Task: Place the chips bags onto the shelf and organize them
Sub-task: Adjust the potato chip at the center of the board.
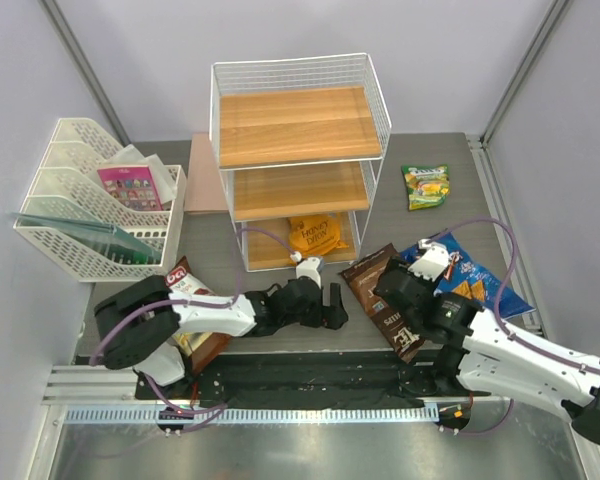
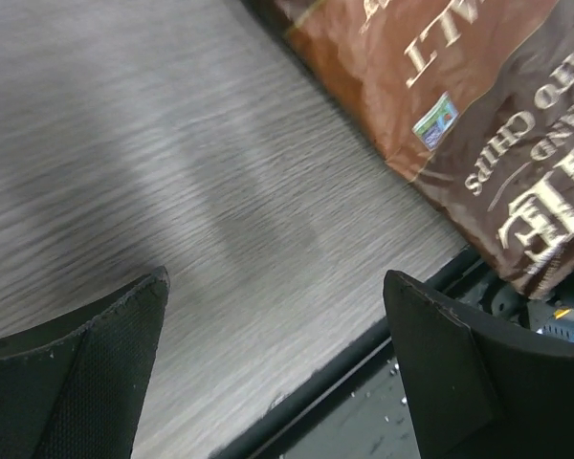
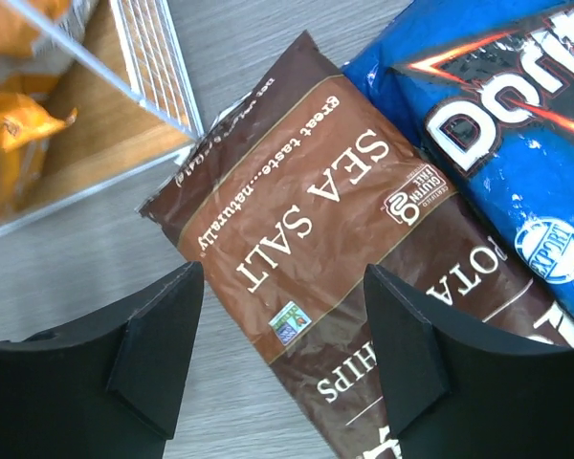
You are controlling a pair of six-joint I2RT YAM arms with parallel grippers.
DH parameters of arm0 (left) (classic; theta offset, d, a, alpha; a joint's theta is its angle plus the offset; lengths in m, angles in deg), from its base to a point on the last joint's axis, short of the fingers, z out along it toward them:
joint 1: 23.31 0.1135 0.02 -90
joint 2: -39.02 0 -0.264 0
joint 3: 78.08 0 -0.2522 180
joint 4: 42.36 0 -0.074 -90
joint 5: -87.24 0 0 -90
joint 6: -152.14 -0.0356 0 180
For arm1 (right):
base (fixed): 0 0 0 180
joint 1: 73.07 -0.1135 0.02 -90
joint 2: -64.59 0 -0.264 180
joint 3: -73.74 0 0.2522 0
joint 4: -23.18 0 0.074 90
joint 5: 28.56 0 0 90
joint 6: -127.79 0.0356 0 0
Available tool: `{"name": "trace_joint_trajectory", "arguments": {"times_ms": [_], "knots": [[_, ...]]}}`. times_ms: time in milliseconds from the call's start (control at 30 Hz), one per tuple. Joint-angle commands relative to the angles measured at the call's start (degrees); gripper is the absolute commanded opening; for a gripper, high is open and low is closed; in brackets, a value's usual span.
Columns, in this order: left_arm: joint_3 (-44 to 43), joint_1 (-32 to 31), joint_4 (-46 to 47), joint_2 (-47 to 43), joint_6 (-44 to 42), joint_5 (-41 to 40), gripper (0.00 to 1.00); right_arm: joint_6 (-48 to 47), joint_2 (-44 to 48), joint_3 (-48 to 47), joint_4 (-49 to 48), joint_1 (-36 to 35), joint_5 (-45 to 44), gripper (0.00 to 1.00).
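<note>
The shelf (image 1: 300, 150) stands at the back centre, with the orange Honey Dijon bag (image 1: 317, 236) on its bottom board. Flat on the table lies the dark brown Sea Salt bag (image 1: 385, 305), its right side against the blue Doritos bag (image 1: 475, 285). A green-yellow bag (image 1: 426, 186) lies right of the shelf. The brown-white bag with red lettering (image 1: 185, 283) lies partly under my left arm. My left gripper (image 2: 275, 282) is open over bare table, just left of the Sea Salt bag (image 2: 459, 105). My right gripper (image 3: 284, 271) hovers open above the Sea Salt bag (image 3: 316, 210), holding nothing.
A white mesh file tray (image 1: 100, 215) with a pink card packet (image 1: 132, 187) stands at the left. A black rail (image 1: 310, 385) runs along the table's near edge. The shelf's wire corner (image 3: 153, 67) is close to the Sea Salt bag's top.
</note>
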Motion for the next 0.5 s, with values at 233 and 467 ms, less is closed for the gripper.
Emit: {"name": "trace_joint_trajectory", "arguments": {"times_ms": [233,467], "knots": [[-5.26,-2.44,10.21,10.05,1.89,3.5,0.9,12.78,-5.92,1.57,3.43,4.91,0.51,0.76],[-4.13,-3.5,8.54,8.11,2.51,1.83,0.9,11.89,-12.16,5.26,-3.25,6.23,5.08,0.76]]}}
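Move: The brown chips bag lies flat, its middle about 13 cm to the left hand's right, nearly level ahead, some 3 cm below. From the right hand, the bag's middle is about 5 cm back, hardly to either side, some 8 cm below. The blue chips bag lies about 23 cm to the right hand's right and 2 cm back. The orange chips bag, in the shelf, is roughly 21 cm left and 10 cm ahead of the right hand. Fingers open, the left hand slides about 5 cm right towards the brown bag while the right sinks 6 cm. ##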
